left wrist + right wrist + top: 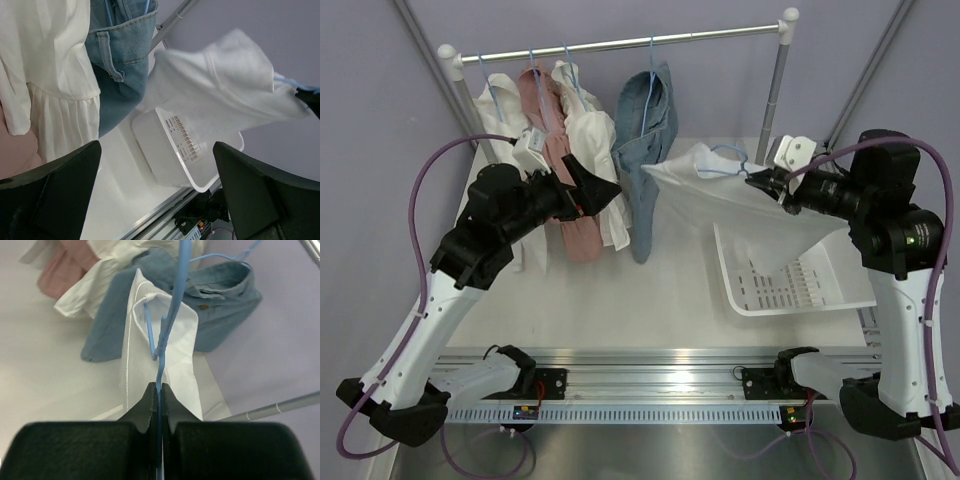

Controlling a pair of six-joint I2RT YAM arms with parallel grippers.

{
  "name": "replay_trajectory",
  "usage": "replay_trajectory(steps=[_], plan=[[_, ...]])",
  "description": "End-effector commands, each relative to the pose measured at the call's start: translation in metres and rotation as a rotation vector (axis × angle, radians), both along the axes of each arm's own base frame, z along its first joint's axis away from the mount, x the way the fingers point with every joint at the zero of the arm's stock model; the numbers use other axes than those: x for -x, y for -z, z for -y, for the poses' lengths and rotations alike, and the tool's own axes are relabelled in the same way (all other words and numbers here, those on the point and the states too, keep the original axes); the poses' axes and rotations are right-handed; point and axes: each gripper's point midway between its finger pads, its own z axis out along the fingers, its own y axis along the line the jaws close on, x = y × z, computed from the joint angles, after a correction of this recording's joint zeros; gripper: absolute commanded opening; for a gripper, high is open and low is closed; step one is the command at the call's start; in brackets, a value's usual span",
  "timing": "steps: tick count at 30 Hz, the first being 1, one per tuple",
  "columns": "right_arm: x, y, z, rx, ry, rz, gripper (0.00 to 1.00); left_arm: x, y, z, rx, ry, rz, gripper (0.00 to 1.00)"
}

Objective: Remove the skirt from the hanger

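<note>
The white skirt (pixel 740 200) hangs from a light blue hanger (pixel 732 154), held off the rail above the basket. My right gripper (pixel 760 181) is shut on the hanger's wire; in the right wrist view the blue hanger (pixel 172 315) runs straight into the closed right gripper (pixel 160 389), with the skirt (pixel 172 357) draped below it. My left gripper (pixel 608 190) stands wide open beside the hanging clothes, left of the skirt's free corner and apart from it. From the left wrist, the skirt (pixel 225 85) stretches across beyond the open left gripper (pixel 157 195).
A white slotted basket (pixel 800 285) sits on the table under the skirt, and shows as the basket (pixel 175 155) from the left wrist. On the rail (pixel 650 42) hang a denim garment (pixel 645 120), a pink garment (pixel 545 110) and white garments (pixel 595 135).
</note>
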Motion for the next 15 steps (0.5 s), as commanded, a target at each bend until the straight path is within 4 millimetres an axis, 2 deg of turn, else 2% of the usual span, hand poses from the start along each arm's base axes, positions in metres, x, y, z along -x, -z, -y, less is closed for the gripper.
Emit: replay_trajectory(steps=[1, 4, 5, 6, 7, 10, 12, 14, 15], plan=[[0.035, 0.033, -0.02, 0.132, -0.223, 0.013, 0.0, 0.0, -0.03, 0.002, 0.051, -0.012, 0.027, 0.99], [0.055, 0.063, -0.031, 0.2, -0.314, -0.003, 0.0, -0.001, -0.03, 0.011, 0.043, 0.016, -0.01, 0.99], [0.06, 0.065, -0.033, 0.213, -0.331, 0.011, 0.0, -0.002, -0.025, 0.016, 0.033, 0.031, -0.032, 0.99], [0.061, 0.069, -0.036, 0.233, -0.346, 0.03, 0.0, -0.001, -0.028, 0.019, 0.035, 0.041, -0.036, 0.99], [0.06, 0.079, -0.038, 0.259, -0.351, 0.021, 0.0, 0.001, -0.023, 0.022, 0.02, 0.048, -0.057, 0.99], [0.061, 0.092, -0.052, 0.307, -0.404, 0.05, 0.0, 0.006, -0.011, 0.03, -0.017, 0.073, -0.109, 0.99], [0.06, 0.095, -0.064, 0.335, -0.439, 0.096, 0.0, 0.009, 0.006, 0.033, -0.062, 0.087, -0.17, 0.99], [0.059, 0.101, -0.08, 0.354, -0.476, 0.138, 0.0, 0.013, 0.014, 0.036, -0.097, 0.091, -0.21, 0.99], [0.054, 0.106, -0.082, 0.382, -0.47, 0.155, 0.0, 0.015, 0.027, 0.036, -0.132, 0.089, -0.262, 0.99]])
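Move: The white skirt's waistband, on the blue hanger, lies about 19 cm right of the open left gripper, 4 cm ahead and slightly above. From the right gripper, which already holds the hanger, the waistband is 7 cm left and 4 cm ahead; the left gripper is some 25 cm to its left, level in reach. The denim garment hangs about 21 cm ahead of the left gripper and 8 cm right. The basket sits 5 cm ahead of the right gripper, 18 cm right, 42 cm below. Keep the hanger pinched in the right gripper and sweep it down about 12 cm, back towards the base and left, towards the left gripper, turning the hand some 30 degrees, mostly counter-clockwise. Bring the wide-open left gripper about 4 cm right to meet the skirt, letting it rise slightly, then sink as it tips down about 10 degrees; don't close yet. ##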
